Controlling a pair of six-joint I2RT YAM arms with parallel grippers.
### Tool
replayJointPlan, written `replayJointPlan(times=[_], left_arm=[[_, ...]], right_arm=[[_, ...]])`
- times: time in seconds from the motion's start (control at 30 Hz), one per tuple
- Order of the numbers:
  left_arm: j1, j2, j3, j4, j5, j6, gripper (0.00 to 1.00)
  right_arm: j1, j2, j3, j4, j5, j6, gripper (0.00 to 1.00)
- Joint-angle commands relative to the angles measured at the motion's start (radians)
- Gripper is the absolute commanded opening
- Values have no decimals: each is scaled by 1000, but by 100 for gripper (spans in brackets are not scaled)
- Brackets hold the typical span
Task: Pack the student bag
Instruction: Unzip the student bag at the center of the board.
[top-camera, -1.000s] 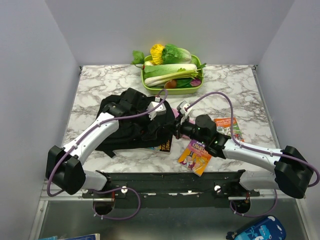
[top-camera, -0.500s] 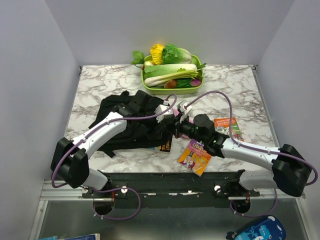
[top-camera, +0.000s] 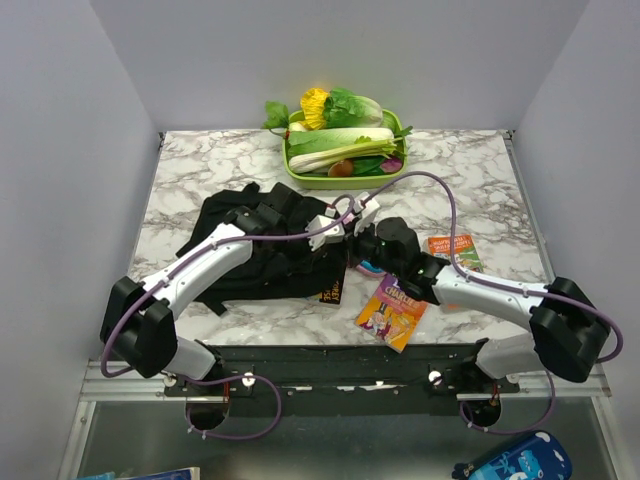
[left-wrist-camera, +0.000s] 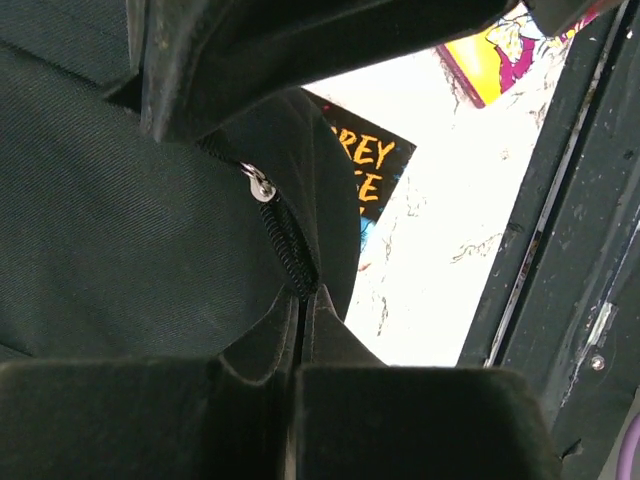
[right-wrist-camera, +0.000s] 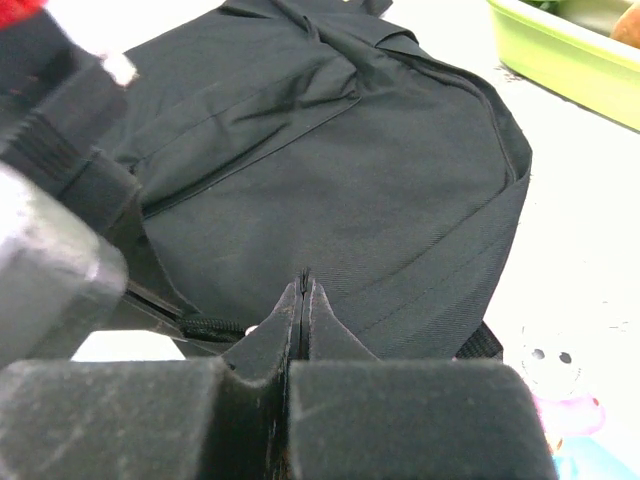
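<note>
The student bag (top-camera: 255, 245) is a soft black backpack lying flat left of the table's middle. Both grippers meet at its right edge. My left gripper (top-camera: 337, 226) is shut on the bag's zip pull tab: in the left wrist view the black tab runs down between the closed tips (left-wrist-camera: 303, 297), with a silver zip pull (left-wrist-camera: 262, 187) just above. My right gripper (top-camera: 364, 222) is shut on a thin fold of the bag's fabric (right-wrist-camera: 340, 170), a black sliver showing between its tips (right-wrist-camera: 303, 283).
A black book with orange lettering (top-camera: 333, 291) pokes out under the bag's near right corner. A colourful book (top-camera: 391, 311) and an orange-green one (top-camera: 455, 250) lie to the right. A pink item (right-wrist-camera: 560, 405) sits by the bag. A green vegetable tray (top-camera: 345, 178) stands behind.
My left gripper sank slightly at the bag's right edge and closed there. My right gripper shifted slightly left and back with the bag's edge, staying shut.
</note>
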Motion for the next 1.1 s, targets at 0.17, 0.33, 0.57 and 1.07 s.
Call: replayJointPlan(times=[0.17,0.33,0.57,1.07], left_arm=[[-126,-115,35,-223,-45,175,0],[-186,-144,36,-283,-60,200,0],[-311,-179,33,-373,-126,269,0],[-142,-327,-54,-516,-421,374,0]], right_arm=[[-132,91,116,-58,74,40,1],[-151,154,182,-64,43,29,1],[-190,320,331,-100,75,-2,1],[-238,220,306,-13,124,26,1]])
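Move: Both hands already grip the zipper at the bag's right edge. Its silver slider lies about 3 cm ahead and 2 cm right of the left fingertips, and roughly 1 cm back of and below the right ones. From the right hand, the pink pencil case is some 3 cm ahead, 5 cm right and 9 cm lower; the Charlie book lies about 12 cm back and 10 cm right. The vegetable basket is some 26 cm straight ahead. Forward about 12 cm goes the shut right hand, drawing the slider along the bag's right edge towards the basket, dipping some 3.5 cm and then rising again. The left hand keeps its pinch on the zipper's near end and pulls it back about 8 cm, rising slightly and turning clockwise, then swings some 5 cm left as its fingertips tilt up. ##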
